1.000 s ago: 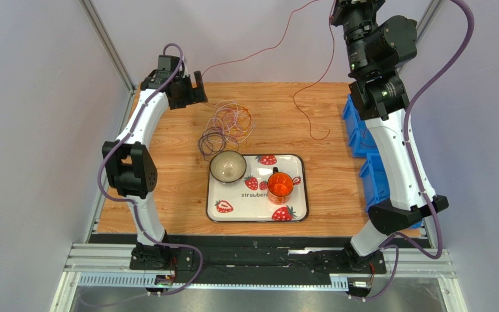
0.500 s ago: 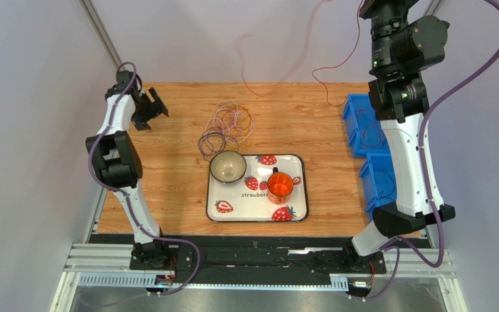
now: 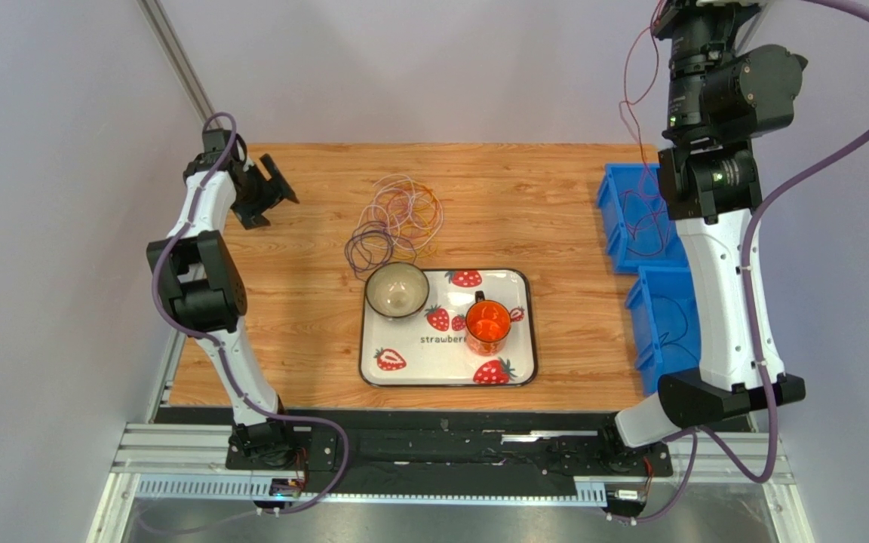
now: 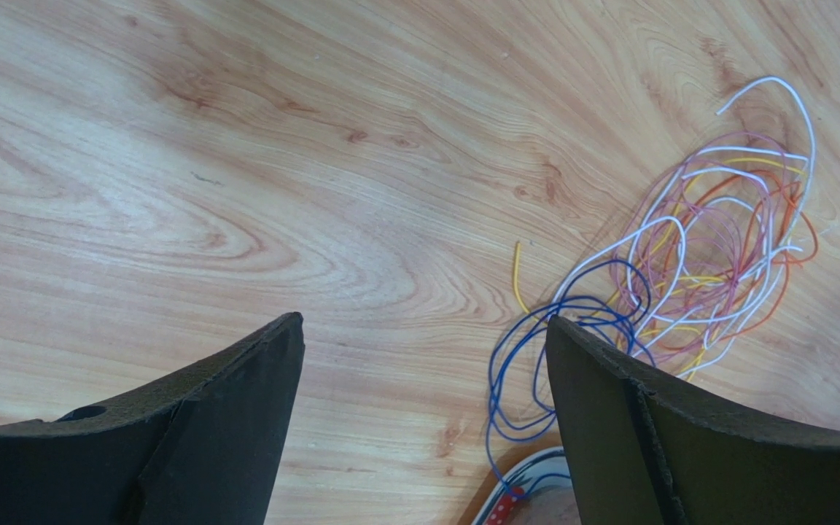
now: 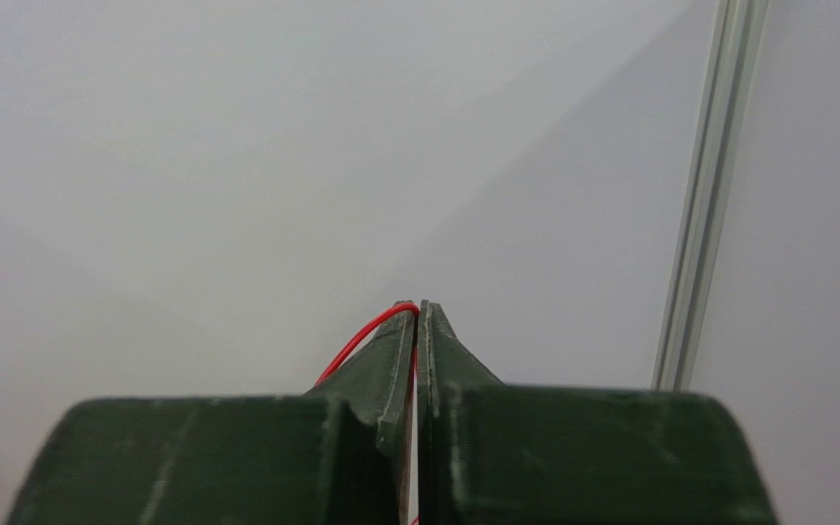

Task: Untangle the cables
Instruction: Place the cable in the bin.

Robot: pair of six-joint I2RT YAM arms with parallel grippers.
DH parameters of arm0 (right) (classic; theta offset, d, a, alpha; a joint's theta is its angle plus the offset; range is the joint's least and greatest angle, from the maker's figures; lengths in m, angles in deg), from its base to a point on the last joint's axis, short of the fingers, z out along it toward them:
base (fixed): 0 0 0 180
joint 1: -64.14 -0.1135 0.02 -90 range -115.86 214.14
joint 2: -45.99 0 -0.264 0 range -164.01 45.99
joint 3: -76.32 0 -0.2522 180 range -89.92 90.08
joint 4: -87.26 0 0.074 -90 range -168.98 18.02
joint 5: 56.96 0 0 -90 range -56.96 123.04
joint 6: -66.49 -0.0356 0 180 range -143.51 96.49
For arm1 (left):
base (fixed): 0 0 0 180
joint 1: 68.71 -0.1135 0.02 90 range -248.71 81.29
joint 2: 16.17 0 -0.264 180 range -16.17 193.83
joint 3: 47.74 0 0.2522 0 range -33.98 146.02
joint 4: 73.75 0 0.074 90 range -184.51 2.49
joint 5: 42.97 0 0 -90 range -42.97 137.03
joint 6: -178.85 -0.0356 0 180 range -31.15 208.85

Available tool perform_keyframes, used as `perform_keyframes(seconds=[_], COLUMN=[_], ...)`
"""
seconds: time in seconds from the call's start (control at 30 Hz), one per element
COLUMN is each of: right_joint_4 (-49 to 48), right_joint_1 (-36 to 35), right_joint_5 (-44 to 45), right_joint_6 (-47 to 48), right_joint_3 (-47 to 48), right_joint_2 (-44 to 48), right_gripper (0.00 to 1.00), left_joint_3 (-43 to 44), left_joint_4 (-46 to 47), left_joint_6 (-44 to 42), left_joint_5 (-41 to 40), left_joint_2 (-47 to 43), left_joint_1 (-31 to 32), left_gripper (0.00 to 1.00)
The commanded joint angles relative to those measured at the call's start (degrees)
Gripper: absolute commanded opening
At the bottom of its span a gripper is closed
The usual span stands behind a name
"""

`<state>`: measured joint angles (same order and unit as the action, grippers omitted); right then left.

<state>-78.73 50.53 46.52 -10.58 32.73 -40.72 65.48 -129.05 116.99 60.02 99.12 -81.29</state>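
The cables (image 3: pixel 396 221) lie in a loose tangle of purple, orange and yellow loops on the wooden table, just behind the bowl. In the left wrist view the cables (image 4: pixel 709 252) sit to the right, with blue loops (image 4: pixel 545 366) nearest my right-hand finger. My left gripper (image 3: pixel 270 196) hovers open at the table's far left; nothing is between its fingers (image 4: pixel 424 323). My right gripper (image 5: pixel 418 312) is raised high at the far right, shut on a thin red cable (image 5: pixel 364 334). That red cable (image 3: pixel 629 108) hangs down toward the blue bin.
A strawberry-print tray (image 3: pixel 518 368) holds a bowl (image 3: pixel 396 291) and an orange cup (image 3: pixel 488 322). Two blue bins (image 3: pixel 629 221) stand along the right edge, under the right arm. A metal frame post (image 3: pixel 184 74) rises behind the left arm.
My right arm has moved a little to the right, still raised high, bringing the hanging red cable over the blue bin. My left arm moved left and lower, and is still moving.
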Motion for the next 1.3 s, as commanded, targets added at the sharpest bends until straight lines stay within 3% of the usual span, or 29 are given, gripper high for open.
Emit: perform_keyframes(seconds=[0.0,0.2,0.43,0.63,0.9,1.07,1.27], right_joint_4=[-8.3,-9.0,-8.6,-7.5,-6.3,-7.5,-9.8], right_joint_1=[2.8,7.6,10.5,12.6,16.9,20.2,27.0], right_joint_5=[0.0,-1.2,-2.1,-2.6,-4.1,-5.5,-9.3], right_joint_6=[2.7,-0.3,-0.4,-1.7,-6.6,-7.8,-15.4], right_joint_3=[-8.6,-13.0,-11.6,-5.1,6.4,8.2,-1.3], right_joint_2=[5.9,7.6,6.0,2.3,-3.9,-5.0,-4.1], right_gripper=[0.00,0.00,0.00,0.00,0.00,0.00,0.00], left_joint_3=[-1.0,-3.6,-16.8,-31.8,-42.5,-46.5,-46.5], left_joint_4=[4.2,6.4,7.1,5.6,1.1,0.7,-1.1], left_joint_6=[1.2,1.7,1.8,-3.7,-6.9,-7.9,-7.2], left_joint_5=[3.9,8.4,13.1,11.6,7.7,5.8,2.9], left_joint_2=[-5.0,-12.3,-26.8,-42.6,-60.2,-64.8,-65.8], left_joint_1=[0.0,2.3,4.0,7.7,9.9,11.4,16.4], left_gripper=[0.89,0.91,0.93,0.93,0.93,0.93,0.93])
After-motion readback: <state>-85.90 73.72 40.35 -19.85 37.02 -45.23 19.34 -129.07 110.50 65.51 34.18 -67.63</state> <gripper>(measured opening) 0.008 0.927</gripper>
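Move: My right hand holds the red cable high up. The far blue bin is some 13 cm ahead of it, 16 cm to its right and 62 cm below; the near blue bin is about 14 cm back and 17 cm right, equally low. From my empty left hand the bowl is about 16 cm back and 32 cm right, the cable tangle 3 cm ahead and 31 cm right, the far bin 4 cm ahead and 95 cm right, all lower. I carry the held red cable about 13 cm to the right, into line with the far bin, my right hand dipping slightly and then rising, turning a little clockwise, fingers still shut. Meanwhile my left hand, open and empty, draws back some 23 cm, swinging 12 cm right and rising 9 cm towards the bowl, its wrist turning clockwise and tipping up about 20 degrees. ##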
